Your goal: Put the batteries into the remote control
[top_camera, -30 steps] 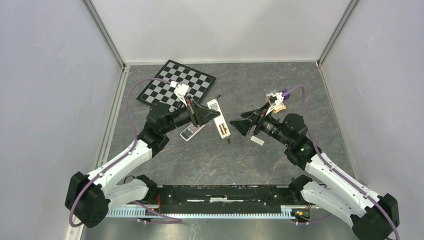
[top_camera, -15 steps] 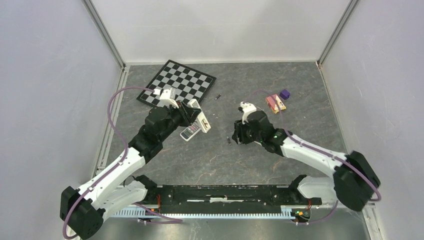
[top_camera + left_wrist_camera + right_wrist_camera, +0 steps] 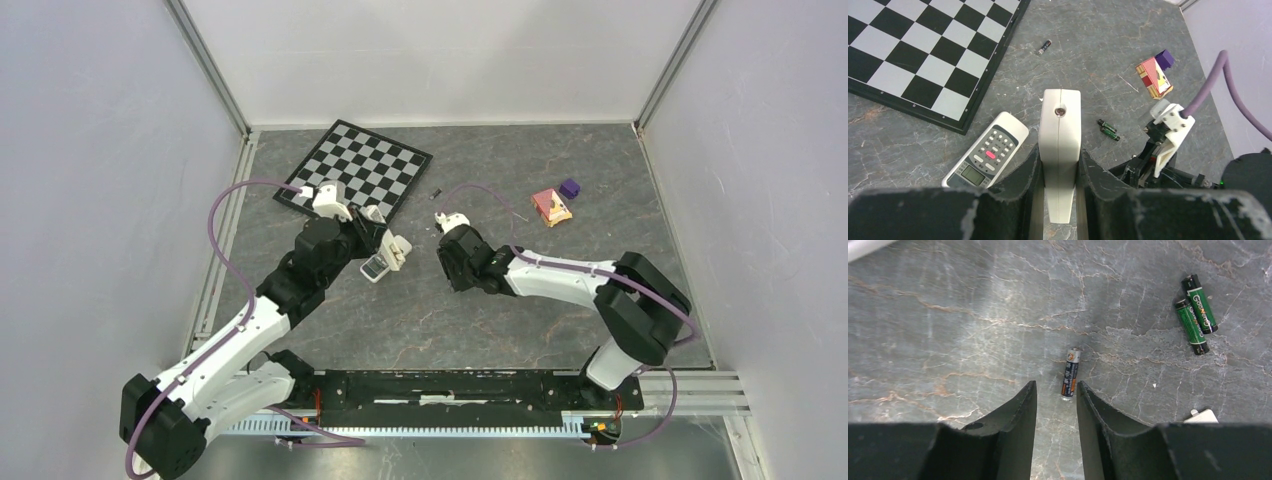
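Note:
My left gripper (image 3: 1060, 150) is shut on a white remote control (image 3: 1060, 120), held edge-on above the table; from the top view the remote (image 3: 398, 250) sits at the gripper's tip (image 3: 385, 240). My right gripper (image 3: 1057, 385) hangs just above the table with its jaws apart and nothing between them. A dark and orange battery (image 3: 1070, 373) lies just ahead of its right fingertip. Two green batteries (image 3: 1196, 312) lie side by side further off, also visible in the left wrist view (image 3: 1109, 130). Another battery (image 3: 1043, 47) rests near the chessboard.
A second remote (image 3: 986, 156) with buttons lies face up beside the held one. The chessboard (image 3: 355, 168) fills the far left. A red and yellow box (image 3: 551, 206) and a purple block (image 3: 569, 187) sit at the far right. A small white piece (image 3: 1202, 416) lies near my right gripper.
The right gripper has come down close to the table and its jaws have narrowed. The left arm has drawn the remote back and turned it edge-on.

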### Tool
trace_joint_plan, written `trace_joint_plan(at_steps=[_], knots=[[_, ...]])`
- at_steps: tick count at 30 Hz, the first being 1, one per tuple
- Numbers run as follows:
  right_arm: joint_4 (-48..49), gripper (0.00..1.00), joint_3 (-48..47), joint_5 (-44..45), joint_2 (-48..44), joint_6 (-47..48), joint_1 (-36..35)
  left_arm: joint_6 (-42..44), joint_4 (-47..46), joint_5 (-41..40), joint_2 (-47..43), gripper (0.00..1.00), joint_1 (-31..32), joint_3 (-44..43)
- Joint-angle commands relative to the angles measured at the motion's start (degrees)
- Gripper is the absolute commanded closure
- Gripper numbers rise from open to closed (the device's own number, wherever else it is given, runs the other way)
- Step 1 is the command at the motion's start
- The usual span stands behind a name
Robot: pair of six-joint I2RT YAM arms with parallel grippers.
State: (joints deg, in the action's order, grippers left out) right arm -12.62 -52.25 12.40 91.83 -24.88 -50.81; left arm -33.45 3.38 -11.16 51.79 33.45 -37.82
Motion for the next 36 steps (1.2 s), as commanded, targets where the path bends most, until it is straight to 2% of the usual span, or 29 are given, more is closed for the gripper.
trace_joint_plan(at_steps=[1, 4, 15, 19, 22, 28, 32, 36], knots=[[-1.5, 0.60, -3.2, 3.5, 2.2, -1.4, -0.2, -1.7, -0.8, -2.3, -2.0, 0.98, -0.3, 0.7], [-1.4, 0.60, -3.8, 2.6, 4.2, -1.1, -0.2, -1.6, -0.7, -2.5, -2.2, 0.98, -0.3, 0.9], [-1.7, 0.71, -4.5, 1.9, 7.8, -1.7, 0.3, -1.1, -0.2, -1.5, -2.1, 0.98, -0.4, 1.1], [-2.0, 0.87, -4.2, 2.0, 8.5, -2.2, 0.9, -1.1, -0.2, -1.1, -2.3, 0.98, -0.3, 1.0], [-1.8, 0.95, -3.3, 3.4, 7.7, -2.2, 1.0, -1.1, -0.2, -0.3, -2.1, 0.98, -0.4, 1.1], [0.7, 0.98, -1.0, 6.3, 0.8, -0.7, 1.0, -1.6, -2.1, 3.7, -0.7, 0.98, -0.4, 1.7], [4.4, 0.98, 2.0, 5.7, -8.7, 1.0, 1.3, -2.0, -5.6, 8.8, 0.9, 0.98, -0.3, 1.9], [10.0, 0.97, 5.5, 0.8, -19.9, 3.1, 1.4, -3.4, -10.4, 15.6, 2.8, 0.98, -0.4, 1.8]])
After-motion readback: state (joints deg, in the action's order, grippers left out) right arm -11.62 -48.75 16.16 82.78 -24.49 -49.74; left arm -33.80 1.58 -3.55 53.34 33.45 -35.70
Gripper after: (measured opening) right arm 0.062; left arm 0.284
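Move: The dark battery lies nearly under the right hand's open fingers, some 3 cm below and 1 cm ahead. From that hand, the two green batteries are about 10 cm ahead and 6 cm right, and the battery cover 1 cm ahead and 12 cm right, both at table height. From the left hand, which still holds the remote up, the dark battery lies about 16 cm right, 2 cm back and 19 cm down. The right hand sinks about 3 cm, pinches the dark battery, lifts about 7 cm; left eases remote rightward. ##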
